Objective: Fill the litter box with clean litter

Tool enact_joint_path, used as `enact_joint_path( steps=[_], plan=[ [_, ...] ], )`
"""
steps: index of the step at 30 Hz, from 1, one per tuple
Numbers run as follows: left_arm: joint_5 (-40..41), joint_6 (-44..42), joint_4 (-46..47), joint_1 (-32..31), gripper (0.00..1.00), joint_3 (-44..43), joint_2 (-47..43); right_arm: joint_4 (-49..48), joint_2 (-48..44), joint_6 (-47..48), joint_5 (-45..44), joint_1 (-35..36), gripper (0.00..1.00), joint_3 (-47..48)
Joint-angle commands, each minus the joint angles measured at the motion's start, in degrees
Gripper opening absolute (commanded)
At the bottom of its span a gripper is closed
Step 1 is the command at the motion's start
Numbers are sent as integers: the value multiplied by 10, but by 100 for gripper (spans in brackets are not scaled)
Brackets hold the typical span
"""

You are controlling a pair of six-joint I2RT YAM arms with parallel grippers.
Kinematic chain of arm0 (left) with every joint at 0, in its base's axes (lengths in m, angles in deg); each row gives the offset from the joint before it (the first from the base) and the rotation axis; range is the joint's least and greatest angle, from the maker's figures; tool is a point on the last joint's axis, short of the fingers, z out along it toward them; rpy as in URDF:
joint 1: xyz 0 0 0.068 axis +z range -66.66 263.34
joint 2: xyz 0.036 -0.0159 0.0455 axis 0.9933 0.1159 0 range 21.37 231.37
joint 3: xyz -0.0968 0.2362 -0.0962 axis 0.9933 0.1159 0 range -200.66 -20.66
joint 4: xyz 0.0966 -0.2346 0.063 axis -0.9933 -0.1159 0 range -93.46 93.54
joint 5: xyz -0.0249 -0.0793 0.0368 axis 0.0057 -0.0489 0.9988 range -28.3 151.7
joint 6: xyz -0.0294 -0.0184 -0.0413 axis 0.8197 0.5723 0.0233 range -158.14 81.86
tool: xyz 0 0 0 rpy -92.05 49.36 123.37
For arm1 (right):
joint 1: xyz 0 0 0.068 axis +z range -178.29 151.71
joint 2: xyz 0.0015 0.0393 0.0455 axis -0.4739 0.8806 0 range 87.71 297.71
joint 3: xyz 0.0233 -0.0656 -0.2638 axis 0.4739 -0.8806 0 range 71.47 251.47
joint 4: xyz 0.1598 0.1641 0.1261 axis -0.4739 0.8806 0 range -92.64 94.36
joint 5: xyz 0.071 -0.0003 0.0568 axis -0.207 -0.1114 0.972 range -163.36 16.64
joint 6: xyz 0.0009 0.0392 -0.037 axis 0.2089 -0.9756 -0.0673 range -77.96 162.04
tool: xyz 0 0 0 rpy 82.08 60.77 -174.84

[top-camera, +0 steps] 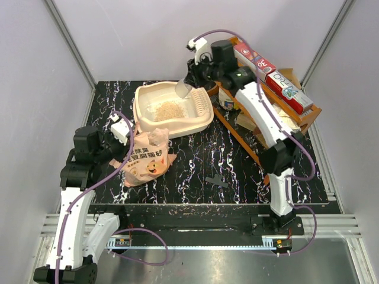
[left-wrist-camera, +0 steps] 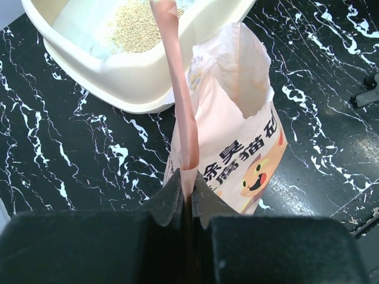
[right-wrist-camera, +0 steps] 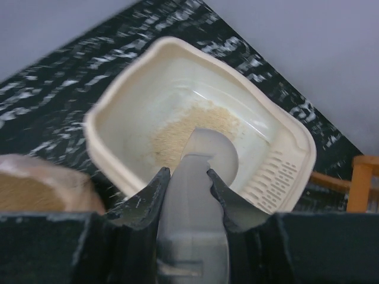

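The cream litter box [top-camera: 142, 115] stands at the back of the black marbled table, grille end to the right. A small pile of clean litter [top-camera: 169, 109] lies in its middle. My right gripper [top-camera: 192, 80] hangs over the box's far rim, shut on the handle of a grey scoop [top-camera: 182, 89]. In the right wrist view the scoop [right-wrist-camera: 204, 154] points down over the litter [right-wrist-camera: 177, 133] inside the litter box [right-wrist-camera: 106, 148]. My left gripper [left-wrist-camera: 189, 180] is shut on the top edge of the pink-orange litter bag [left-wrist-camera: 243, 136], which stands open just in front of the litter box [left-wrist-camera: 136, 83].
A brown wooden rack [top-camera: 296, 112] with red-and-white boxes [top-camera: 260, 62] stands at the back right, close beside the right arm. A small black object [top-camera: 218, 180] lies on the table in front of centre. Grey walls close in the table on three sides.
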Motion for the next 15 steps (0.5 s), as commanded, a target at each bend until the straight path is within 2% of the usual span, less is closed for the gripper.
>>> enact_joint_path(
  steps=[1,3,5,9,15],
  plan=[
    [-23,56,119,2,1,-3,-11,88,-92,16,257,-8,0,38],
    [-24,64,122,4,1,1,-14,117,-95,20,355,-6,0,46],
    [-26,67,121,5,1,2,-16,153,-90,28,390,1,0,54],
    [-31,70,119,6,1,0,-18,180,-81,69,402,23,0,41],
    [-30,77,114,7,1,-1,-21,180,-33,71,405,39,0,54]
  ],
)
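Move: The right hand, holding the emptied scoop, has the bag mouth about 16 cm back, 15 cm to its left and roughly 12 cm lower. The litter box's middle is some 3 cm ahead, 8 cm left and 27 cm below this hand; a small black clip lies on the table about 22 cm back, 9 cm right and 31 cm down. From the left hand, the bag mouth is around 8 cm ahead, 10 cm right and 5 cm below. Back towards its base, quickly, the right hand sweeps the scoop from above the litter box towards the bag mouth, about 17 cm with a little drift left. It first rises some 9 cm, then sinks about 3 cm, and turns roughly 40 degrees counter-clockwise, bringing the blade round to the bag, fingers keeping the handle. The left hand stays nearly in place, still pinching the bag's top edge. ##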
